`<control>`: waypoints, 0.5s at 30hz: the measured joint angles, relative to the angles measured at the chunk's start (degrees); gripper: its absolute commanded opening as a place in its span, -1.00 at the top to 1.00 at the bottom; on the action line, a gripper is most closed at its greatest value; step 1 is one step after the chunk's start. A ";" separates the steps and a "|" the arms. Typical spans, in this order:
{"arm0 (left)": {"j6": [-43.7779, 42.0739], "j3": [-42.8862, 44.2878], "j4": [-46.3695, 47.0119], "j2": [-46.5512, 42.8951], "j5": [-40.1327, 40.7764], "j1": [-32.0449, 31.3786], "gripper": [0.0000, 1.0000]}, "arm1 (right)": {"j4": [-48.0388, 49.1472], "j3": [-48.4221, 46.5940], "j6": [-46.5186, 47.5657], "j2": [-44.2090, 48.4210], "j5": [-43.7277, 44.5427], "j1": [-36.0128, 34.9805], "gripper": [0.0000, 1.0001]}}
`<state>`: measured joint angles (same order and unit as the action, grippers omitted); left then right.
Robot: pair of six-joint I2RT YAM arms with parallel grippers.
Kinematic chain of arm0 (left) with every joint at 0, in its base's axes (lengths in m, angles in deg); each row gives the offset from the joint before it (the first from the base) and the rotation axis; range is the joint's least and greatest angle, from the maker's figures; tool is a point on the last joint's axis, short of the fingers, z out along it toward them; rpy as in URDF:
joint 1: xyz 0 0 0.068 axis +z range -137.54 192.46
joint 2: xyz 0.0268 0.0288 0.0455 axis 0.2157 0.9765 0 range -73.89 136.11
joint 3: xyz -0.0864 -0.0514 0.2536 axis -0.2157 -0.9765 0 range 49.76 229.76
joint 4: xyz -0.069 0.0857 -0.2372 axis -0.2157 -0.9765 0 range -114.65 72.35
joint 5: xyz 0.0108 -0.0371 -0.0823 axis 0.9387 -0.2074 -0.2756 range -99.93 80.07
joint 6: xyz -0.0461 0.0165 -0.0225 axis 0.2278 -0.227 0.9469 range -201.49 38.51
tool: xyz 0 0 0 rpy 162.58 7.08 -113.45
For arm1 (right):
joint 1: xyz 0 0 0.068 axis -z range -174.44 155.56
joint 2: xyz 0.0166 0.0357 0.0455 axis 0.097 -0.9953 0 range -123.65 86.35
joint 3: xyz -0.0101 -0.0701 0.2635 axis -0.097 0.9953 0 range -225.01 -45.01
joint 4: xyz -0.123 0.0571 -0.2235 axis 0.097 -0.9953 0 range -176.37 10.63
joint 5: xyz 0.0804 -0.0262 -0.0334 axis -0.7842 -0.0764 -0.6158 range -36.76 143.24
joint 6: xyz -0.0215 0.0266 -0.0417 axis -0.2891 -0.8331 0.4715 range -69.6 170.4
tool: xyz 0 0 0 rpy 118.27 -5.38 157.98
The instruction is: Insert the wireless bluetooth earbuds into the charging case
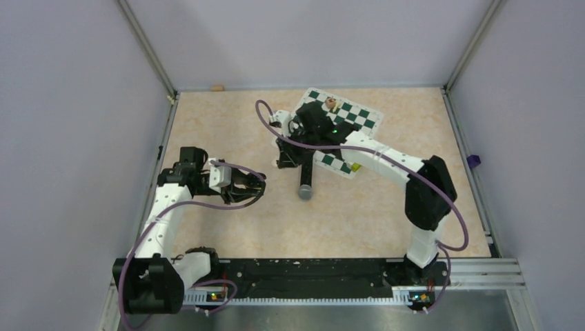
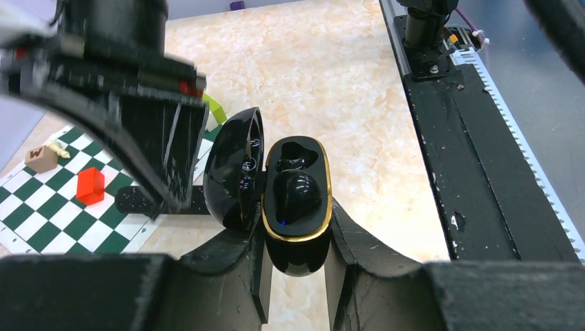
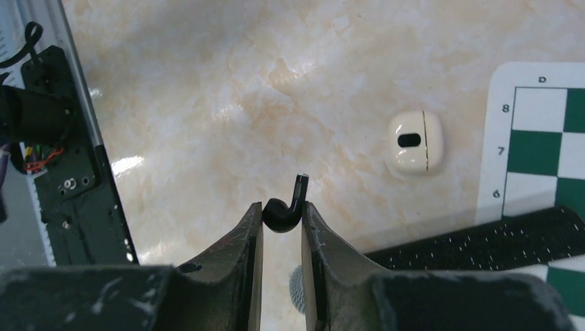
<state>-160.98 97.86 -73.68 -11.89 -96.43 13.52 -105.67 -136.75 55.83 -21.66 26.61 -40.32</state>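
Observation:
The black charging case point(image 2: 298, 227) with a gold rim stands open, its lid point(image 2: 234, 165) swung left. My left gripper point(image 2: 298, 238) is shut on the case's lower body. One black earbud point(image 2: 296, 195) sits in a well of the case. The well above it looks empty. My right gripper point(image 3: 281, 209) is shut on a second black earbud point(image 3: 279, 216), whose stem point(image 3: 301, 189) sticks up past the fingertips, above the table. From the top view, the left gripper point(image 1: 250, 187) sits left of centre and the right gripper point(image 1: 288, 160) points down near the mat.
A closed off-white case point(image 3: 414, 143) lies on the table. A black microphone point(image 1: 305, 185) lies partly on the green-and-white checkered mat point(image 1: 348, 117). On the mat are a red piece point(image 2: 90, 185), a small wooden block point(image 2: 41, 158) and a yellow-green block point(image 2: 214, 107).

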 measured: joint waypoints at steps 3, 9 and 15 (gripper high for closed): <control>-0.04 0.00 -0.02 0.00 -0.07 0.00 1.00 | -0.33 3.91 1.33 5.16 -2.25 2.23 0.87; -0.24 0.00 -0.02 0.00 -0.13 0.00 1.00 | -1.46 13.57 4.61 13.29 -8.37 7.63 0.87; -0.83 -0.26 -0.07 0.00 -0.28 0.00 1.00 | -3.74 21.05 9.64 18.23 -11.34 11.82 0.88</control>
<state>-161.81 97.60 -73.75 -11.89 -96.72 13.52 -109.41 -115.70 65.47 -3.43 15.27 -28.50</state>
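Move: The right hand, already holding an earbud clear of the table, has the open black charging case about 10 cm back, 6 cm to its left and 6 cm above it. The white case lies about 7 cm ahead of the right hand, level with it sideways and 13 cm below; the microphone's middle is roughly 5 cm ahead, 9 cm right and 13 cm below. The left hand has the black charging case in its fingers, its middle some 2 cm to the right of the hand point. The right hand carries the pinched black earbud off to the right, away from the black charging case, travelling about 11 cm and drawing back some 3 cm, with a slight rise of 2 cm early on that it gives up again as it passes high over the microphone's silver head. Its fingers keep their hold and the wrist barely turns, while the left hand stays put and goes on gripping the open black case, its open side facing right. ##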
